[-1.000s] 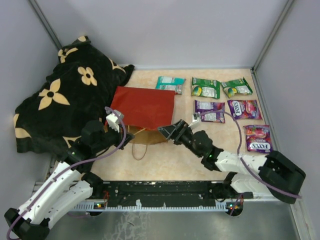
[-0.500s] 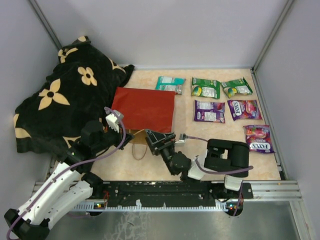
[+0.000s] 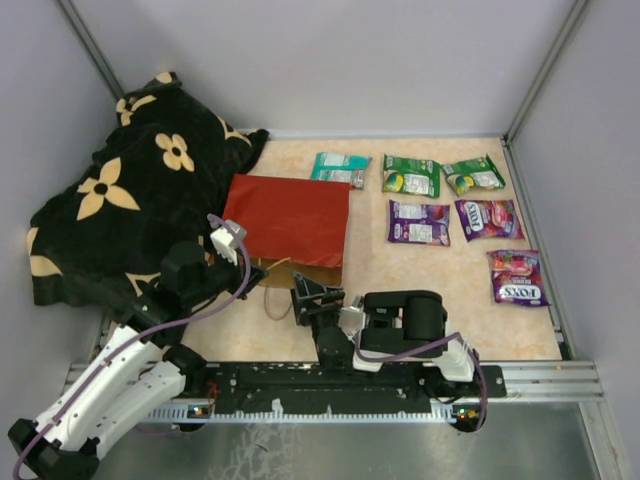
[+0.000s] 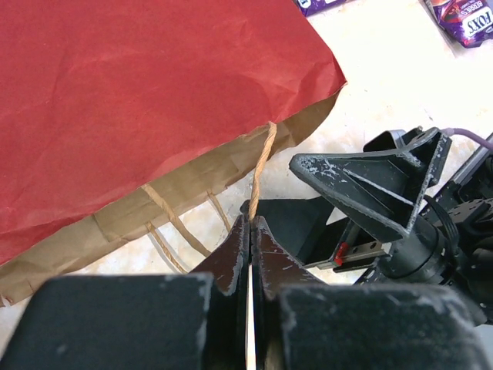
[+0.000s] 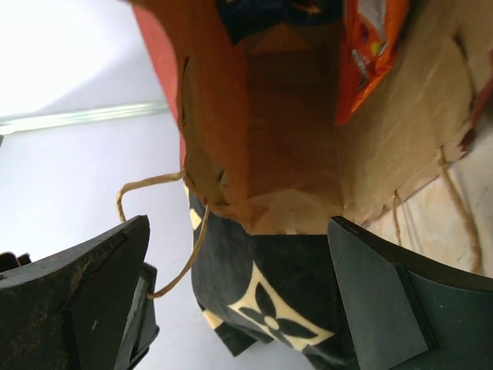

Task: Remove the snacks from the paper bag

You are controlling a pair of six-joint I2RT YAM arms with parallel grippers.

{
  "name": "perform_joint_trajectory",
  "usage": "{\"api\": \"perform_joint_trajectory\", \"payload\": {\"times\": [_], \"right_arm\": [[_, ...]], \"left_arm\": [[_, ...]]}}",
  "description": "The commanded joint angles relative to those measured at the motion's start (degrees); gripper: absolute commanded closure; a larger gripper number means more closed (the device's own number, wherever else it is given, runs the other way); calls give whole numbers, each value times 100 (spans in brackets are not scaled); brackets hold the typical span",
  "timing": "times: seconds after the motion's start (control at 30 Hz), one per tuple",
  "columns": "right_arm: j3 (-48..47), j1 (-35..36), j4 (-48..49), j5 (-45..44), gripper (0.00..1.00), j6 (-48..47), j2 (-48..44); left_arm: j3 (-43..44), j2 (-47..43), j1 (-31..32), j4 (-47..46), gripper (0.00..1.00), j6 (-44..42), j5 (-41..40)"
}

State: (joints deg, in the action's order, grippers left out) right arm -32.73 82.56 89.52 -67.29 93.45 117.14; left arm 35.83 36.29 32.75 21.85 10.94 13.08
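Note:
The red paper bag [image 3: 288, 218] lies flat, its brown mouth facing the arms. My left gripper [image 3: 253, 272] is shut on one thin cord handle [image 4: 262, 166] and holds the upper lip up. Low in front of the mouth, my right gripper [image 3: 317, 296] stands open with nothing between its fingers. In the right wrist view it looks into the bag [image 5: 285, 139], where an orange packet [image 5: 368, 54] and a dark blue packet [image 5: 258, 14] lie. On the table sit teal [image 3: 340, 167], green [image 3: 411, 176], purple [image 3: 419, 222] and pink-red [image 3: 516, 276] snacks.
A black flower-patterned blanket [image 3: 140, 190] is heaped at the left, touching the bag's left side. A second green packet [image 3: 473, 175] and a pink-purple one [image 3: 489, 218] lie at the right. Grey walls close in the table on three sides.
My right arm has pulled back from the middle right and folded low in front of the bag's mouth, its jaws spreading wider. The left gripper has kept still on the handle.

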Motion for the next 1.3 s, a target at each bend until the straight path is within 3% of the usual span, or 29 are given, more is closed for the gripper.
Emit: {"api": "perform_joint_trajectory", "payload": {"times": [0.0,0.13,0.33,0.5,0.53,0.7,0.93,1.27], "right_arm": [[-33,50,940,-864,1,225,300],[-200,-110,785,-630,1,443,749],[-274,-636,-1128,410,1,1787,565],[-539,-1023,-776,637,1,1590,919],[-614,-1063,-1050,669,1,1658,875],[-1154,-1213,-4198,1164,1,2726,213],[-1851,-1501,-6622,1916,5,2874,-146],[-2219,-2006,-7232,2205,30,3219,75]], "left_arm": [[-34,-72,21,-115,100,57,6],[-16,-95,21,-57,100,84,-161],[2,-203,23,2,100,151,-405],[-11,-215,21,2,100,162,-440],[-5,-200,21,11,100,163,-438],[2,-175,21,29,100,172,-480],[2,-154,21,30,100,177,-530],[10,-99,21,30,100,176,-515]]}}
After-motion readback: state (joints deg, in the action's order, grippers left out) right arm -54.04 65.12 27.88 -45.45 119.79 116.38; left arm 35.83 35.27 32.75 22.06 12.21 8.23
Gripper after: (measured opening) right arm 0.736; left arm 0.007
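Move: Lying inside the paper bag, the orange packet is about 13 cm straight ahead of the right hand and some 9 cm below it. The bag's raised upper rim hangs about 4 cm ahead, dead centre and 3 cm higher than the hand; a dark blue packet sits deeper, roughly 17 cm ahead, 4 cm right, 5 cm below. From the left hand, the orange packet is about 9 cm ahead, 10 cm right and 15 cm below. Dipping some 4 cm first, the open right gripper then pushes forward under the bag's rim and into its mouth towards the orange packet, about 10 cm in all, easing 3 cm left and sinking again as its fingers tip down some 20 degrees. Near the end the fingers begin to close, by about a quarter. The left hand keeps its pinch on the handle, holding the mouth open. ##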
